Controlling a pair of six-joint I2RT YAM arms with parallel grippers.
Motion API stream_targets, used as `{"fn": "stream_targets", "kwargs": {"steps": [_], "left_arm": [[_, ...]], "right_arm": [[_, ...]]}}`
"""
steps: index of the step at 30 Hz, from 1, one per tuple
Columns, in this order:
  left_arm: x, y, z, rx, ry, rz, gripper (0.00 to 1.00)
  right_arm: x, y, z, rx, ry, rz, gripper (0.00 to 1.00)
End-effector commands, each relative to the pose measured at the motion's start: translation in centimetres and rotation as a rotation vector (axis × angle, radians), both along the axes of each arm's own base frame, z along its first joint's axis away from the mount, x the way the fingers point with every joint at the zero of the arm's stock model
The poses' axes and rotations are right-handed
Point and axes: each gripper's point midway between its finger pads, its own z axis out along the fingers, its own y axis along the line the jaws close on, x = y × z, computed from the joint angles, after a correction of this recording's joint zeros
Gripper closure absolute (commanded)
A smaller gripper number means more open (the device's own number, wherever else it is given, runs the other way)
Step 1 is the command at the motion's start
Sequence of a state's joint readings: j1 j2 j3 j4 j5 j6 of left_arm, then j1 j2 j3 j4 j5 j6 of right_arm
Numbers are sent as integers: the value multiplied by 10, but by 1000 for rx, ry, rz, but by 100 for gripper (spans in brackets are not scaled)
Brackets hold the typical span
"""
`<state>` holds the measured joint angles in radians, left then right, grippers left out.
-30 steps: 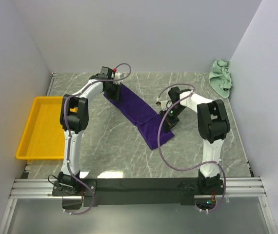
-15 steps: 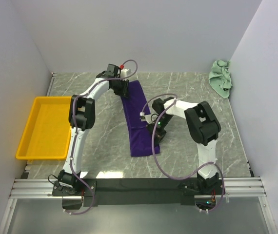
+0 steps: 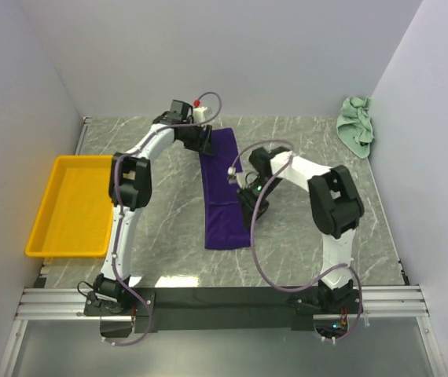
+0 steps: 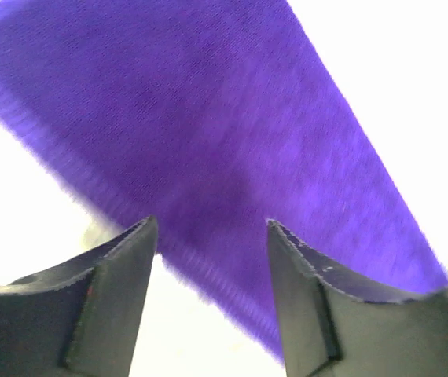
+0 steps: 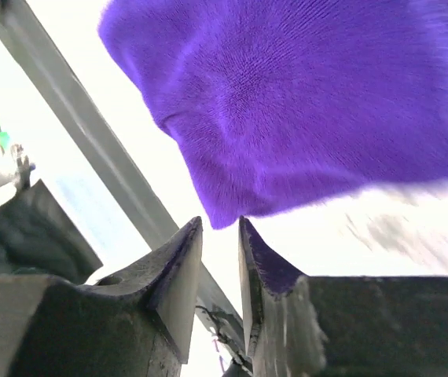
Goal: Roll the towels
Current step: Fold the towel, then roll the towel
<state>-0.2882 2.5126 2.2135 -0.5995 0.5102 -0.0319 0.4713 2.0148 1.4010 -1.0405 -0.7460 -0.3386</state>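
The purple towel (image 3: 225, 188) lies flat and stretched out on the marble table, running from the back toward the front. My left gripper (image 3: 206, 143) is at its far end, open; in the left wrist view the towel (image 4: 208, 133) lies beyond the spread fingertips (image 4: 118, 275), unheld. My right gripper (image 3: 247, 203) is at the towel's right edge near the front end. Its jaws (image 5: 220, 224) stand slightly open, and a towel corner (image 5: 302, 102) sits just past the tips, not clamped. The mint green towel (image 3: 355, 126) lies crumpled in the back right corner.
A yellow tray (image 3: 67, 206) sits at the left edge of the table. White walls close in the left, back and right sides. A black rail with both arm bases runs along the front edge.
The purple towel swung from a diagonal to nearly straight front-to-back and lies flatter. Both grippers opened and let go of its ends.
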Motion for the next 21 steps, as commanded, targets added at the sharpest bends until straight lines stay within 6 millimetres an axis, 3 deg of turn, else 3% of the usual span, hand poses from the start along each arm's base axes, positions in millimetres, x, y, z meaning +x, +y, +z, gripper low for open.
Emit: {"fn": "stream_targets", "kwargs": {"steps": [1,2,3,4,5,6,7,8,9,13,16,17,21], "left_arm": [[-6,27,114,-6,-215,-27,35],[-12,32,123,11,-237,-35,33],[-25,39,158,30,-324,-57,33],[-42,46,141,56,-291,-64,33],[-54,50,146,73,-314,-87,34],[-73,55,176,76,-382,-98,34],[-95,61,154,101,-337,-120,35],[-111,61,154,136,-371,-175,35],[-140,66,152,168,-387,-210,36],[-208,62,138,312,-528,-387,37],[-255,41,121,383,-616,-525,36],[-275,24,115,376,-636,-599,35],[-328,-5,80,359,-595,-735,32]], "right_arm": [[37,-8,50,57,-155,-64,67],[45,-9,53,58,-160,-90,67],[61,-11,60,72,-195,-119,66],[69,-11,63,74,-198,-147,66],[76,-10,59,74,-189,-162,66],[85,-8,64,82,-207,-170,66],[88,-6,64,80,-203,-177,66],[96,-3,60,73,-213,-185,66],[100,-2,60,74,-217,-198,66],[115,8,56,85,-200,-238,66],[121,17,49,90,-184,-250,66],[124,19,42,84,-191,-250,66],[135,27,26,56,-213,-251,67]]}}
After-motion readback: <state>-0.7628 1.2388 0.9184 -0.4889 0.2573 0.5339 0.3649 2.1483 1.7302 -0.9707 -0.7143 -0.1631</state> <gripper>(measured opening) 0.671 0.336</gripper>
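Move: The purple towel's near left corner lies about 38 cm back from the left hand, 1 cm to its left and 4 cm below; the towel's far left corner is some 6 cm ahead and 2 cm left. The crosswise seam meets the towel's right edge about 8 cm ahead of the right hand, 1 cm to its left and 4 cm down, while the near right corner sits some 5 cm back, level sideways. The towel's near end is what the left hand makes for: from the far end it sweeps back some 32 cm, arching up about 17 cm, bowing out left and then dropping about half that, turning clockwise with fingers still open. Meanwhile the right hand, fingers slightly open, leaves the near right corner and hops forward about 12 cm up the right edge to the seam, rising, then sinking again. ##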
